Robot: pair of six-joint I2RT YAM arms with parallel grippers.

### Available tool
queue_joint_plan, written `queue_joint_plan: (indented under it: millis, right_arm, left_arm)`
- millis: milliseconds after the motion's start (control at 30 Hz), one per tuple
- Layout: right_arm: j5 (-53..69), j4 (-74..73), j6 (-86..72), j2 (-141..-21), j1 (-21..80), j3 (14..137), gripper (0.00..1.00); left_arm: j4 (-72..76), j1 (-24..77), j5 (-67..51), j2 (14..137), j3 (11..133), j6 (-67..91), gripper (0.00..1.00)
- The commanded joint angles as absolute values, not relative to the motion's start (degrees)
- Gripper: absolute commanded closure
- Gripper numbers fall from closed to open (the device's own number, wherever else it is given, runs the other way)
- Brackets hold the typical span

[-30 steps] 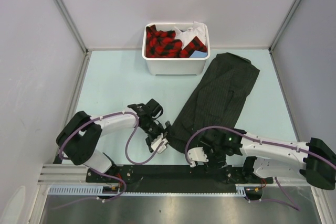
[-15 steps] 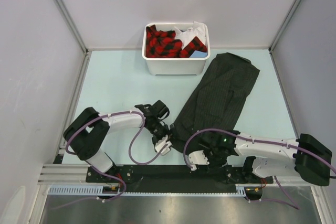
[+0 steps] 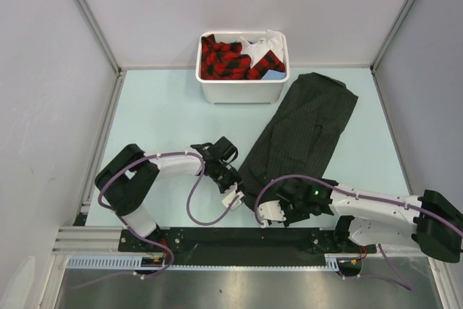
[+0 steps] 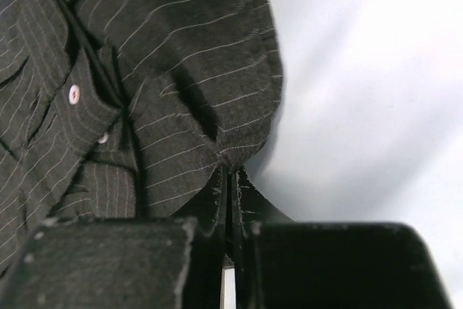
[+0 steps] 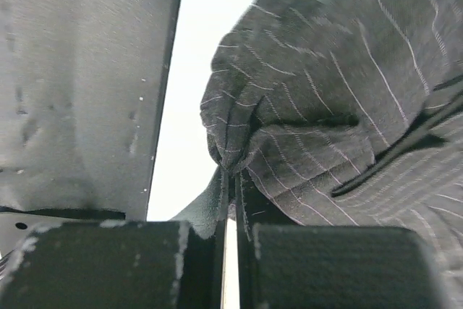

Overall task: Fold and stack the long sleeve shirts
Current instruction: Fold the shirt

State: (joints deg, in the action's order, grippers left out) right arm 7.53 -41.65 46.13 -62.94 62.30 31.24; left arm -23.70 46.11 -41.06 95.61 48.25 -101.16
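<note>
One long sleeve shirt [image 3: 304, 132], black with fine pale pinstripes, lies flat and diagonal from the back right toward the front middle of the pale table. My left gripper [image 3: 233, 192] is at the shirt's near left corner. In the left wrist view it [image 4: 233, 200] is shut on a pinched fold of the hem [image 4: 217, 128], with white buttons [image 4: 73, 93] showing to the left. My right gripper [image 3: 268, 211] is at the near right corner, and in the right wrist view it [image 5: 233, 200] is shut on a bunched fold of the same shirt [image 5: 325, 106].
A white bin [image 3: 242, 93] stands at the back middle, holding red-and-black plaid garments [image 3: 224, 59] and something white. The black mounting rail [image 3: 217, 240] runs along the near edge, close under the right gripper [image 5: 87, 92]. Frame posts and walls bound both sides.
Both grippers have gone from open to shut, pinching the shirt's near edge. The left gripper slid right to reach the corner; the right one shifted slightly.
</note>
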Motion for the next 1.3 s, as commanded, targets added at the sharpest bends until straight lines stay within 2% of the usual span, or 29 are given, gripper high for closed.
queue_joint_plan:
  millis: [0, 133, 300, 467, 733, 867, 1267]
  right_arm:
    - [9.57, -41.57, 44.83, -58.98, 65.65, 34.27, 1.00]
    - [12.74, -42.10, 40.27, -56.52, 71.71, 36.65, 1.00]
    - [15.64, -42.89, 44.12, -53.62, 71.45, 36.83, 1.00]
    - [17.05, -43.68, 42.64, -48.96, 68.12, 38.05, 1.00]
    - [17.93, -46.58, 44.74, -47.29, 49.60, 42.27, 1.00]
    - [19.15, -47.90, 46.49, -46.93, 41.68, 43.07, 1.00]
    - [25.40, -45.18, 58.18, -52.90, 14.26, 43.33, 1.00]
  left_arm:
    - [-30.75, 46.23, -44.73, 90.89, 49.66, -104.58, 1.00]
    - [-43.37, 46.14, -46.49, 85.00, 47.73, -110.64, 1.00]
    - [-51.67, 46.14, -48.95, 78.05, 47.19, -111.81, 1.00]
    - [-52.29, 45.27, -49.48, 82.96, 54.56, -107.94, 1.00]
    - [-55.28, 41.66, -51.94, 97.01, 73.46, -105.74, 1.00]
    - [-54.67, 40.78, -53.96, 103.52, 84.25, -98.82, 1.00]
    - [-39.40, 39.64, -50.46, 119.52, 103.78, -79.37, 1.00]
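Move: Both closed grippers already pinch the near end of the shirt at table height. The shirt's far end, towards which it is carried, lies about 32 cm ahead and 29 cm to the right of the left hand, and some 40 cm ahead and 13 cm to the right of the right hand. The shirt's middle lies roughly 13 cm ahead and 20 cm right of the left hand, and the bin about 34 cm straight ahead of that hand. Keeping their pinch on the shirt's near end, both hands first draw it back and to the left about 5 cm while lifting, then reverse and swing forward and to the right over the shirt towards its far end, the left some 17 cm forward, the right nearly 14, ending about 10 cm higher than they began. The right hand turns clockwise and rolls its left side up; the left tips slightly. ##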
